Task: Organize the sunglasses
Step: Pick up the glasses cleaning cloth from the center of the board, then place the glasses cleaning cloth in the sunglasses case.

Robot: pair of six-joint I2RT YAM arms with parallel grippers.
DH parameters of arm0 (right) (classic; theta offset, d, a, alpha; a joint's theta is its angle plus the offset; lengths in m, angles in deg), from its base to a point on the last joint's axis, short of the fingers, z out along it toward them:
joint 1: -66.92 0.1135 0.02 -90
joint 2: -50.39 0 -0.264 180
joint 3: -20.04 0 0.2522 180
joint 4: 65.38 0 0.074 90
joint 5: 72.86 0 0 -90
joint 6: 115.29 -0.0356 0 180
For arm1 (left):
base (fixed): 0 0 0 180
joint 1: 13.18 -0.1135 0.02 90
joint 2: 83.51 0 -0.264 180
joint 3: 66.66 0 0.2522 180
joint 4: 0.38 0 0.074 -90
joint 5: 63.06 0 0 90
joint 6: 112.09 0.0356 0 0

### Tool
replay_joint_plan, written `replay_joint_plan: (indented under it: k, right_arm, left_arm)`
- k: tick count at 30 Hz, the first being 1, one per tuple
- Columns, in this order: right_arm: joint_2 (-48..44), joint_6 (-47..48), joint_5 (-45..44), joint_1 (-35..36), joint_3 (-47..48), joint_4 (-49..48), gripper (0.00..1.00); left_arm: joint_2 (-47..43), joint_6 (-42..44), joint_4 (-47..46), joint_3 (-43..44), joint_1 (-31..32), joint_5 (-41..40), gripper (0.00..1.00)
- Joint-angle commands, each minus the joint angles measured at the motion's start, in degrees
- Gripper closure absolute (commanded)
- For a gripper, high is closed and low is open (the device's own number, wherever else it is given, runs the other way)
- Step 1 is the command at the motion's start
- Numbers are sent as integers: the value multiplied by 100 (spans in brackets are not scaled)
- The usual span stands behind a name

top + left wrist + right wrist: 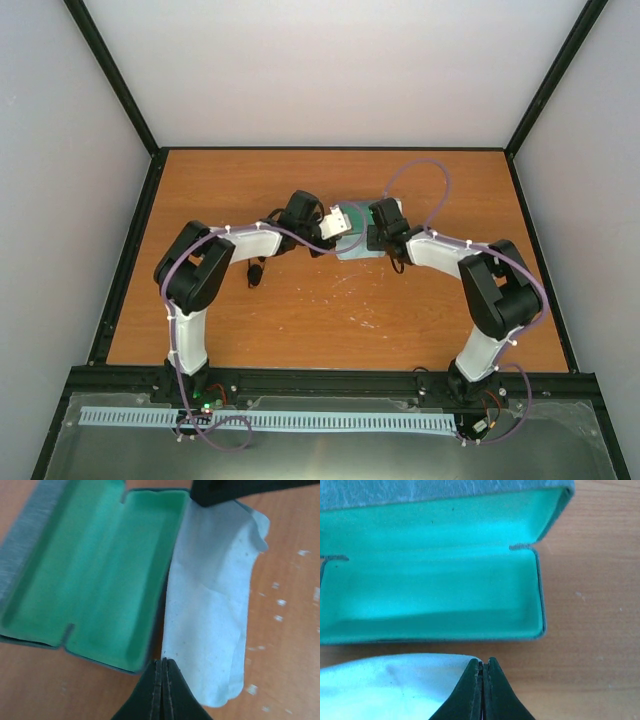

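The grey-blue case (358, 248) lies open mid-table, its green inside empty in the left wrist view (95, 565) and the right wrist view (430, 580). The pale blue cloth (210, 590) lies next to it, stretched between both grippers. My left gripper (163, 661) is shut on one edge of the cloth. My right gripper (482, 662) is shut on a corner of the cloth (385, 685). The sunglasses (256, 272), small and black, lie on the table beside the left forearm, away from the case. In the top view the left gripper (322, 224) and right gripper (366, 226) are at opposite sides of the cloth (338, 220).
The wooden table (330, 320) has pale scuff marks in front of the case. Black frame rails and grey walls border the table on three sides. Purple cables loop over both arms.
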Motion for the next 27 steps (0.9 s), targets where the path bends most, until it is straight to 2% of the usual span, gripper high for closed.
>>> replay_joint_plan:
  k: [1,15,27]
  right_arm:
    - [297,215,29,-129,364,-134,97]
    - [893,536,150,-387,1112,-32,97]
    - [1256,617,222,-556,1298,-127,97]
  left_arm:
    - [306,88,-66,573,-191,-24,100]
    - [890,176,114,1368,-385,105,100]
    - [1306,263,230,1906,-389,66,99]
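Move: My fingertips already pinch the cloth, left hand at one end, right at the other; its middle hangs about 5 cm right of my left hand, 2 cm back and 3 cm low. The open glasses case lies 8 cm ahead, 7 cm right and 5 cm below that hand; from my right hand it is 8 cm ahead, 3 cm left and 5 cm below. The sunglasses lie some 22 cm left of my left hand, 4 cm back, 6 cm down. Keeping both grippers shut on the stretched cloth, I carry it forward with the two hands side by side, about 7 cm with my left and 5 to 6 cm with my right, from the near edge of the case out over its green tray towards the raised lid. Both slow along the way, staying nearly level until my right hand dips by 1 to 2 cm at the end. ##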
